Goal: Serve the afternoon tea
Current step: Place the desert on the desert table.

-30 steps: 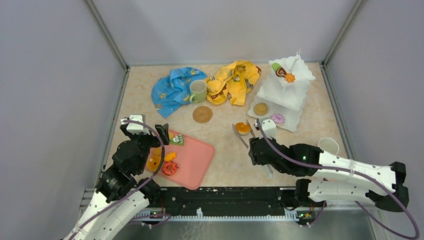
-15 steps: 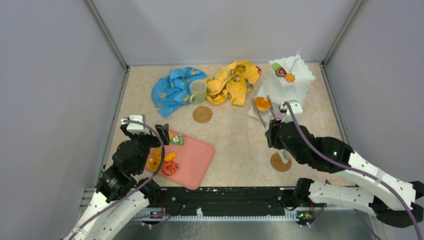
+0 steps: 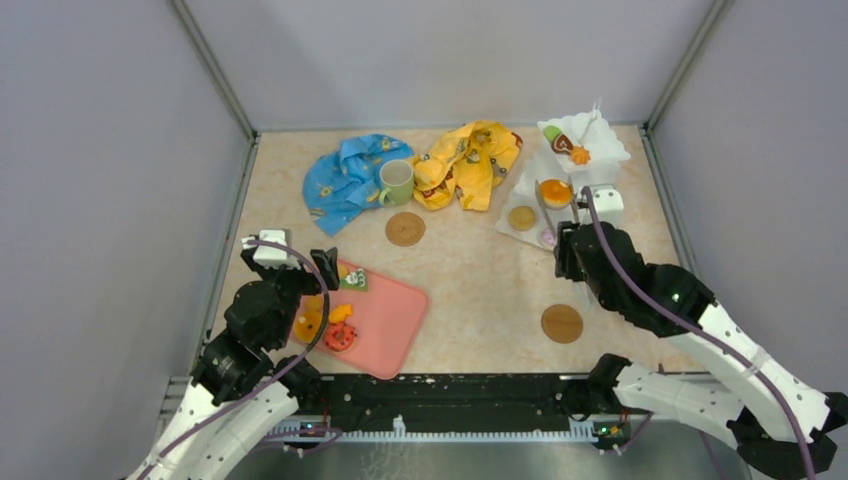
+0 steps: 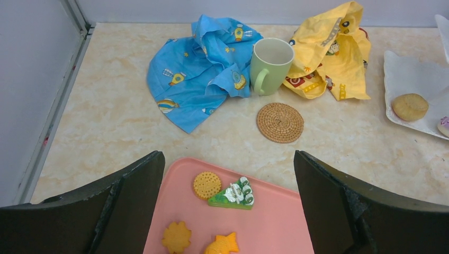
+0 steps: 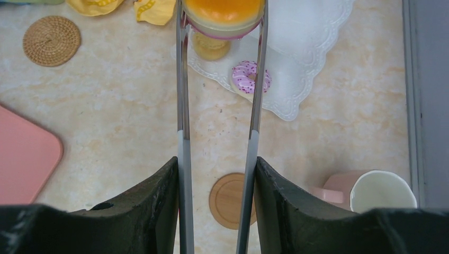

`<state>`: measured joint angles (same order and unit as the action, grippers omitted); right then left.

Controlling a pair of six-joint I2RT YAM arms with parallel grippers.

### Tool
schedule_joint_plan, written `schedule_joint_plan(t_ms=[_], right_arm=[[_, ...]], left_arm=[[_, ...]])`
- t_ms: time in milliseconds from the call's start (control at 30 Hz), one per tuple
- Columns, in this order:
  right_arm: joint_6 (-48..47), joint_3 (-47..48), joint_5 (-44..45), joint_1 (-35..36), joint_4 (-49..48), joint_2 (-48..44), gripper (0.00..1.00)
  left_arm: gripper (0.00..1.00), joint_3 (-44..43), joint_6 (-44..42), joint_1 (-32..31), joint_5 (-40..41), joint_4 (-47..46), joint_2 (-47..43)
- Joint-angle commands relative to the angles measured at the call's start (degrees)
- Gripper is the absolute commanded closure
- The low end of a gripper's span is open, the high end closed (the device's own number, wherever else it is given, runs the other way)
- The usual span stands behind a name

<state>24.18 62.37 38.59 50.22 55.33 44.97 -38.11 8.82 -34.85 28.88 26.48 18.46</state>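
My right gripper (image 3: 573, 243) is shut on metal tongs (image 5: 181, 79). The tongs grip an orange pastry (image 3: 555, 192) over the white three-tier stand (image 3: 590, 165). A cookie (image 3: 521, 217) and a pink donut (image 5: 251, 76) lie on its bottom tier. Small pastries (image 3: 568, 143) sit on the top tier. My left gripper (image 4: 227, 159) is open above the pink tray (image 4: 317, 222), which holds a round cookie (image 4: 207, 184), a green cake slice (image 4: 233, 194) and other pastries. The pale green mug (image 3: 396, 181) stands by a woven coaster (image 3: 405, 228). A wooden coaster (image 3: 561, 323) lies near my right arm. The pink mug (image 5: 382, 191) shows only in the right wrist view.
A blue cloth (image 3: 345, 175) and a yellow cloth (image 3: 470, 160) lie crumpled at the back, either side of the green mug. Grey walls close in the table on three sides.
My right arm has carried the tongs and orange pastry away from the table's middle, right and back to the stand. The wooden coaster is now uncovered. The left arm has not moved.
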Motion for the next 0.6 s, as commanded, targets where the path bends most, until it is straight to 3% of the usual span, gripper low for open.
schedule_joint_plan(t_ms=[0,167,567], right_arm=[[-4.93,1.71,-5.64,-6.05,-6.54,1.75,0.63],[-7.12,0.55,-11.18,-12.18,-10.90,4.37,0.63],[-9.23,-1.91,-16.53,-19.40,-16.78,7.62,0.64]], left_arm=[[0.01,0.16,-0.65,0.14,-0.73,-3.20,-0.48],[0.01,0.16,-0.71,0.16,-0.81,-3.28,-0.46],[0.01,0.24,-0.98,0.14,-0.76,-3.42,-0.63]])
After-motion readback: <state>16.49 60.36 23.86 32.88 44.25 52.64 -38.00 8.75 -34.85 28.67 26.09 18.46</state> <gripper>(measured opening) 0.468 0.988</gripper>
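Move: The middle tier of the white dessert stand, for which the orange-topped cake in the tongs is bound, has its middle about 22 cm ahead of the right hand, 5 cm to its right and 13 cm lower. The top tier is roughly 24 cm ahead, 6 right, near hand height. On the bottom tier, 22 cm below the hand, the donut lies 14 cm ahead and 3 right, the round yellow cake 19 ahead and 4 left. From the left hand, the middle tier is some 21 cm ahead, 49 right, 13 below. The orange-topped cake, still pinched between the tong tips, is carried about 5 cm forward and, mostly late on, some 2 cm down towards the middle tier by the right hand. The wrist tips down slightly, dipping the tips a little more, and the fingers keep their half-open grip on the tong handles. ##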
